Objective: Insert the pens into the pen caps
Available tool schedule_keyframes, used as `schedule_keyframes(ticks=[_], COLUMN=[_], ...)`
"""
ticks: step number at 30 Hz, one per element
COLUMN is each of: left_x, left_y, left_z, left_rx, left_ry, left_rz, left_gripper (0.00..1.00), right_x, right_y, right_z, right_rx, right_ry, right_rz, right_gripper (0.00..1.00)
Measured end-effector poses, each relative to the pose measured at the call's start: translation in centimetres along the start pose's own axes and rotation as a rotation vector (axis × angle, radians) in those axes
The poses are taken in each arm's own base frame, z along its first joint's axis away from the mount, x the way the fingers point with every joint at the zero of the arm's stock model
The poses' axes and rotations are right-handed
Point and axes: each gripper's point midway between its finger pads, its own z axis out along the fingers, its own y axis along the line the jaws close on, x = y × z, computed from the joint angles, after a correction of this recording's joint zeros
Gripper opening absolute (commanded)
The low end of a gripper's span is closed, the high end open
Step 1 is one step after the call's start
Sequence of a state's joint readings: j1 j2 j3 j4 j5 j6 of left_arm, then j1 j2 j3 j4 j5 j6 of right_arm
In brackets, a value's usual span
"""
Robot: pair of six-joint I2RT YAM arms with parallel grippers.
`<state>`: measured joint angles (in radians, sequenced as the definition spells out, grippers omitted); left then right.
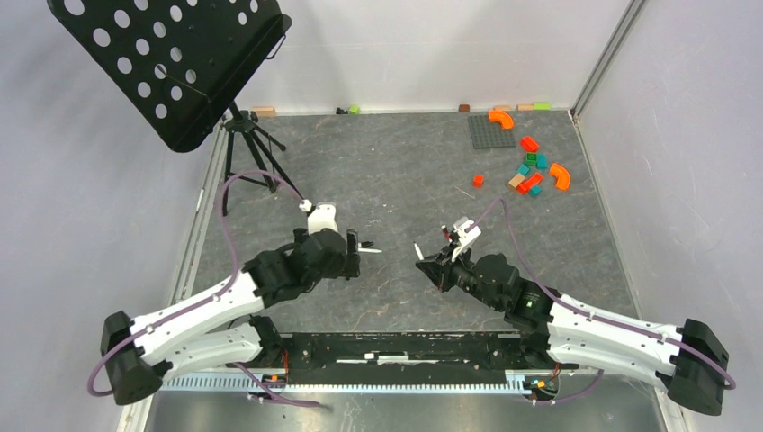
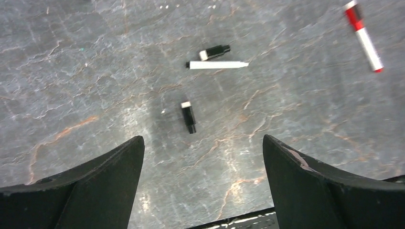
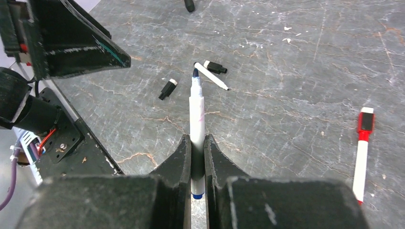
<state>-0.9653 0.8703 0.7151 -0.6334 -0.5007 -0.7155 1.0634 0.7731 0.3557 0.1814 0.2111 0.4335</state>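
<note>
My right gripper [image 3: 197, 139] is shut on a white pen [image 3: 197, 109] with a blue rear end. Its dark tip points toward two short black pen caps, one [image 3: 167, 89] to the left and one [image 3: 215, 67] farther off. A second bare white pen [image 3: 211, 76] lies against the farther cap. My left gripper [image 2: 201, 138] hangs open and empty above the floor, just short of the nearer black cap [image 2: 189, 117]; the other cap [image 2: 215, 51] and the white pen [image 2: 217, 64] lie beyond. A red-ended pen [image 3: 361, 152] lies apart at the right.
A black perforated music stand [image 1: 171, 63] on a tripod [image 1: 247, 153] stands at the back left. Coloured toy blocks [image 1: 531, 171] and a grey baseplate [image 1: 491, 131] lie at the back right. Walls close in on both sides.
</note>
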Motion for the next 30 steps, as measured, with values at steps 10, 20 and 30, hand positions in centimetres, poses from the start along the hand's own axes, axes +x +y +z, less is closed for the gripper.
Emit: schedule_keyframes(ticks=[10, 20, 30], left_x=[3.1, 4.4, 5.4], left_y=[0.9, 2.0, 2.7], left_z=[4.0, 6.3, 8.0], left_rx=[-0.152, -0.192, -0.197], left_ry=[0.221, 0.32, 0.366], left_rz=[0.101, 0.077, 0.051], left_gripper=[0.73, 0.58, 0.49], right_x=[0.4, 0.4, 1.1], right_y=[-0.8, -1.2, -1.5], right_z=[-0.4, -1.0, -1.2], right_rx=[0.037, 0.046, 0.055], right_ry=[0.009, 0.011, 0.026], right_rz=[-0.006, -0.007, -0.012], right_gripper=[0.0, 0.0, 0.0])
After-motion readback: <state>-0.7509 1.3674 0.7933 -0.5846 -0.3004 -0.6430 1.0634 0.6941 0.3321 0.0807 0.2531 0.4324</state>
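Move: The black pen cap the open left hand is going for lies on the table about 4 cm ahead of it, some 1 cm to its right and roughly 13 cm below. Beyond that cap, the loose white pen lies about 7 cm farther out and 6 cm to its right, with a second black cap just past the pen, about 10 cm out and 5 cm right of the first. From the right hand, the aimed-at cap is roughly 20 cm left, 6 cm ahead and 15 cm below. The empty left hand sinks towards the nearer black pen cap, dropping about 9.5 cm, quickly at first and then slower, while easing some 3 cm forward; the wrist tips farther down by some 20 degrees with a slight roll that lifts its left side, and the wide-open fingers narrow to about half, ending just above the cap without closing on it. The right hand keeps its grip on the uncapped blue-tipped pen and drifts about 2 cm to its right, away from the left hand, sinking about 1 cm. ##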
